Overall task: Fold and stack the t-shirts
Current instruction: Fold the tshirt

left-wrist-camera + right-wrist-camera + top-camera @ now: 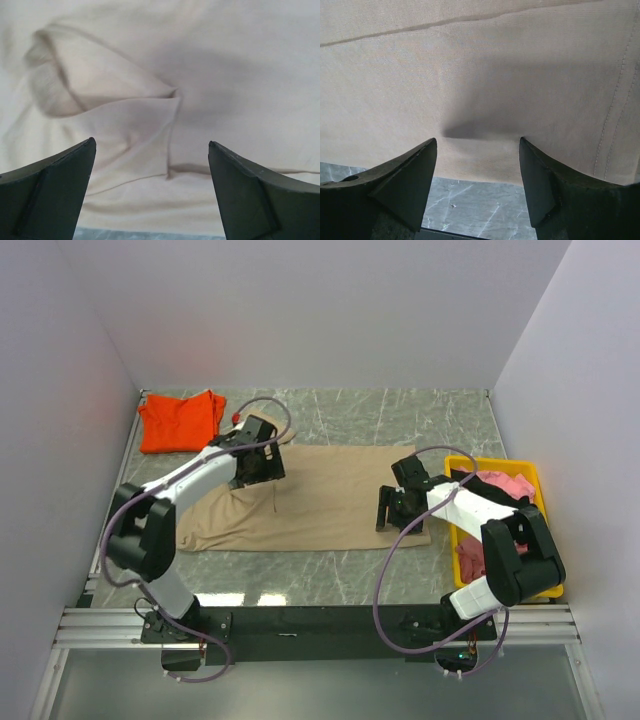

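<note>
A large tan-beige t-shirt (320,495) lies spread across the middle of the table. My left gripper (255,468) is open just above its left part; in the left wrist view the gripper (151,144) frames a folded-over sleeve (115,100). My right gripper (398,512) is open at the shirt's right near edge; in the right wrist view the gripper (477,141) has its fingertips down on the tan hem (480,155), with bare table below. An orange-red t-shirt (180,420) lies folded at the back left. A pink t-shirt (505,485) lies in the tray.
A yellow plastic tray (500,461) stands at the right edge, next to my right arm, with pink cloth and a bit of dark cloth in it. White walls close the back and both sides. The grey marble table (400,415) shows behind the tan shirt.
</note>
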Robot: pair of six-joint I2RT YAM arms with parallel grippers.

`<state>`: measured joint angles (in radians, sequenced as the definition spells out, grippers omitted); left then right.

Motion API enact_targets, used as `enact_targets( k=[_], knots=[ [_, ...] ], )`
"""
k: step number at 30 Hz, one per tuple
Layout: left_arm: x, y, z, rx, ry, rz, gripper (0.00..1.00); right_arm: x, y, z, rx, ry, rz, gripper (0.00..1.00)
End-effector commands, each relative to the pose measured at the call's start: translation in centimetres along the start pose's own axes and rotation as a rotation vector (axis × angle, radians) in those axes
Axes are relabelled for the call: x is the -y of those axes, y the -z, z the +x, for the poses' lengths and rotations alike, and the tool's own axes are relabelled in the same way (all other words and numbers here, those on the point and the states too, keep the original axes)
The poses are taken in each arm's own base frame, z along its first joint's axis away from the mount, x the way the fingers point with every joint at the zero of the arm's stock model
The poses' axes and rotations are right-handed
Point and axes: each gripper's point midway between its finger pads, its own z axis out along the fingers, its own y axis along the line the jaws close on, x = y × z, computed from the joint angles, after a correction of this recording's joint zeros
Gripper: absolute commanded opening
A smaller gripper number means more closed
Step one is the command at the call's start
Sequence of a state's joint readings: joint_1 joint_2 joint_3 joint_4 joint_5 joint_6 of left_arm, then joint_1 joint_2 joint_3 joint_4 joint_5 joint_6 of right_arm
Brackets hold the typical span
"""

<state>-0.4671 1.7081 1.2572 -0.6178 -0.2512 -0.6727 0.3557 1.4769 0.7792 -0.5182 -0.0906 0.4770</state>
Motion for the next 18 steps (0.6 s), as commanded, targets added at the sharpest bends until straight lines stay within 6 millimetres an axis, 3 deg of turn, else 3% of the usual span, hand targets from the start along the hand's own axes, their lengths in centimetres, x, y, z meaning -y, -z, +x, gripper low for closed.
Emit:
enact_targets(
  k=[1,9,12,18],
  knots=[
    [-2.2,1.0,0.5,0.022,0.1,-0.016,0.99,-0.2,-0.4,-0.5,0.001,0.016,-0.004,0.73],
    [-3.5,-0.8,2.6,-0.037,0.145,0.003,0.99,-0.2,-0.8,-0.5,-0.008,0.015,-0.001,0.73],
    [-3.1,-1.9,2.0,-0.033,0.143,0.019,0.99,-0.1,-0.9,-0.4,-0.012,0.015,0.004,0.73],
    [-0.1,-3.8,-1.4,0.019,0.122,0.097,0.99,0.0,-0.9,-0.5,-0.002,0.005,0.006,0.73]
  ],
)
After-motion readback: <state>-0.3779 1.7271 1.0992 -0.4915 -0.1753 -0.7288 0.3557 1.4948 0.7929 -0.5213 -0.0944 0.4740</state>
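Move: The beige shirt's folded-over flap lies almost straight under the open left hand, about 2 cm to its left and some 7 cm below. On the table, the far sleeve stands roughly 11 cm ahead of the left hand, level with it sideways, and the red folded t-shirt about 12 cm ahead and 16 cm left. From the idle right hand, the flap is some 11 cm ahead and 28 cm left, at nearly the same height. Swing the left gripper back and to the left, about 5 cm in all, starting to sink partway through. Then turn forward again by some 2 cm, easing slightly right, while still lowering it towards the flap, to end about 5 cm below the start. Keep the fingers wide open and pointing steeply down. ##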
